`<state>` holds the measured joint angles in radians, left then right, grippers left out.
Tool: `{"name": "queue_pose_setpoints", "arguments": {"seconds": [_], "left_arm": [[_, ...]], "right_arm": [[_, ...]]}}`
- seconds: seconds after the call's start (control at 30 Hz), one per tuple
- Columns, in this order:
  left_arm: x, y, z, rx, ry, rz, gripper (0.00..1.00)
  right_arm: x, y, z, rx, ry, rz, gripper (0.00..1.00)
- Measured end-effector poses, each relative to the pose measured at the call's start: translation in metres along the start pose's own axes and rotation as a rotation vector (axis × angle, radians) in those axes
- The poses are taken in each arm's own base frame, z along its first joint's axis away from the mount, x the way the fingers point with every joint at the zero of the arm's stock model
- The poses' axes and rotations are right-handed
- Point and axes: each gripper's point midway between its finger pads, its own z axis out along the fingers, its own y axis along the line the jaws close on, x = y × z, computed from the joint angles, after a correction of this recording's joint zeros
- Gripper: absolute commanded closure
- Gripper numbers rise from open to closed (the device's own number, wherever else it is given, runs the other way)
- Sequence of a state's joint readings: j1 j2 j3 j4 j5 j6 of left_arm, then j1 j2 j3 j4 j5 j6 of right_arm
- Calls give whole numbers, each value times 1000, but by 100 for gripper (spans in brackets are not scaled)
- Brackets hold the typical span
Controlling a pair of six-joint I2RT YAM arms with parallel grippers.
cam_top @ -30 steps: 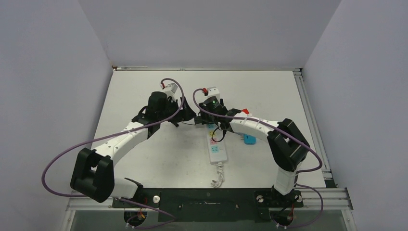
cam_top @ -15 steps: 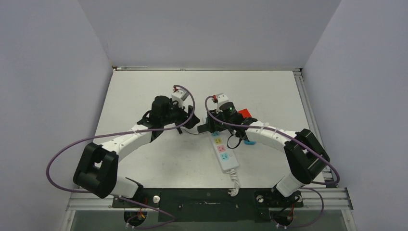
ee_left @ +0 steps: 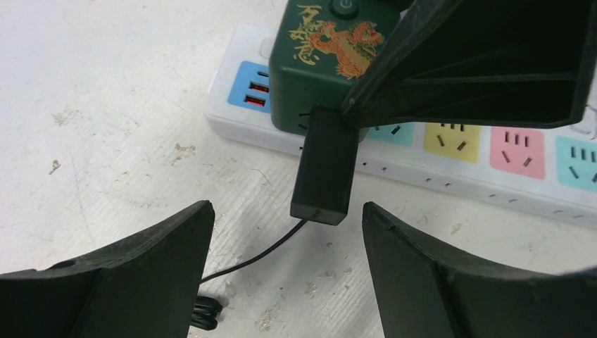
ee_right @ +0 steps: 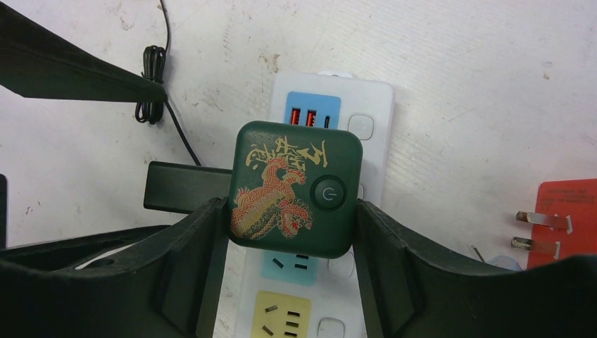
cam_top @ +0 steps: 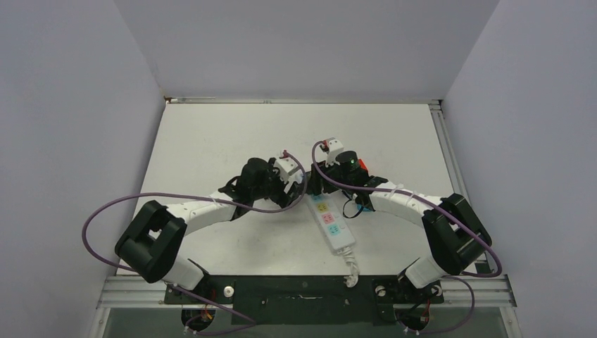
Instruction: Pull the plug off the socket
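Observation:
The socket (cam_top: 332, 224) is a long white strip with pastel outlets (ee_right: 373, 98), lying on the table. A dark green cube adapter with a dragon print (ee_right: 296, 186) sits plugged into it near its USB end. My right gripper (ee_right: 290, 211) is shut on this cube, one finger on each side. A black plug (ee_left: 326, 165) with a thin black cable sticks out of the cube's side (ee_right: 186, 186). My left gripper (ee_left: 286, 209) is open, level with the plug's tip, fingers apart on either side and not touching it.
A red plug with bare metal prongs (ee_right: 563, 218) lies right of the strip, seen as a red patch (cam_top: 363, 165) behind the right wrist. The black cable's coiled bundle (ee_right: 149, 88) lies left of the strip. The strip's white cord (cam_top: 350, 264) runs toward the near edge.
The right gripper has dragged the cube and strip rightward and nearer. The left gripper has followed to the right and now faces the black plug.

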<state>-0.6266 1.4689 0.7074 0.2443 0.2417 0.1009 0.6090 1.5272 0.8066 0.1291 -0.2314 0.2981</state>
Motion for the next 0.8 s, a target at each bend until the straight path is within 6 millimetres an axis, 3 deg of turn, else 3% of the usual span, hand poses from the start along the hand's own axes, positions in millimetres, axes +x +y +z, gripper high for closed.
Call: {"name": "queue_pose_setpoints", "arguments": {"seconds": [0.17, 0.43, 0.8], "left_arm": [[14, -10, 11, 15, 51, 48, 42], [5, -25, 18, 23, 50, 103, 59], [5, -25, 18, -2, 67, 130, 62]], "right_arm": [[1, 2, 0, -11, 1, -4, 95], [0, 2, 1, -16, -3, -9, 95], [0, 2, 2, -17, -5, -13, 95]]}}
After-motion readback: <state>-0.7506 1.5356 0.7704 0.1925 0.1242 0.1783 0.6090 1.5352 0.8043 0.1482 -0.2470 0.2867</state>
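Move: The black adapter sticking out of the green plug lies about 3 cm to the left hand's right, 1 cm back and 2 cm below; the green plug's middle is about 2 cm ahead and 6 cm right. The cable bundle lies 4 cm left, 1 cm ahead, on the table; the power strip's middle is 7 cm back and 8 cm right. From the right hand the adapter is some 3 cm back, 3 cm left, slightly below. Left hand goes about 3 cm right, slightly down, closing halfway around the black adapter; right still grips green plug. ##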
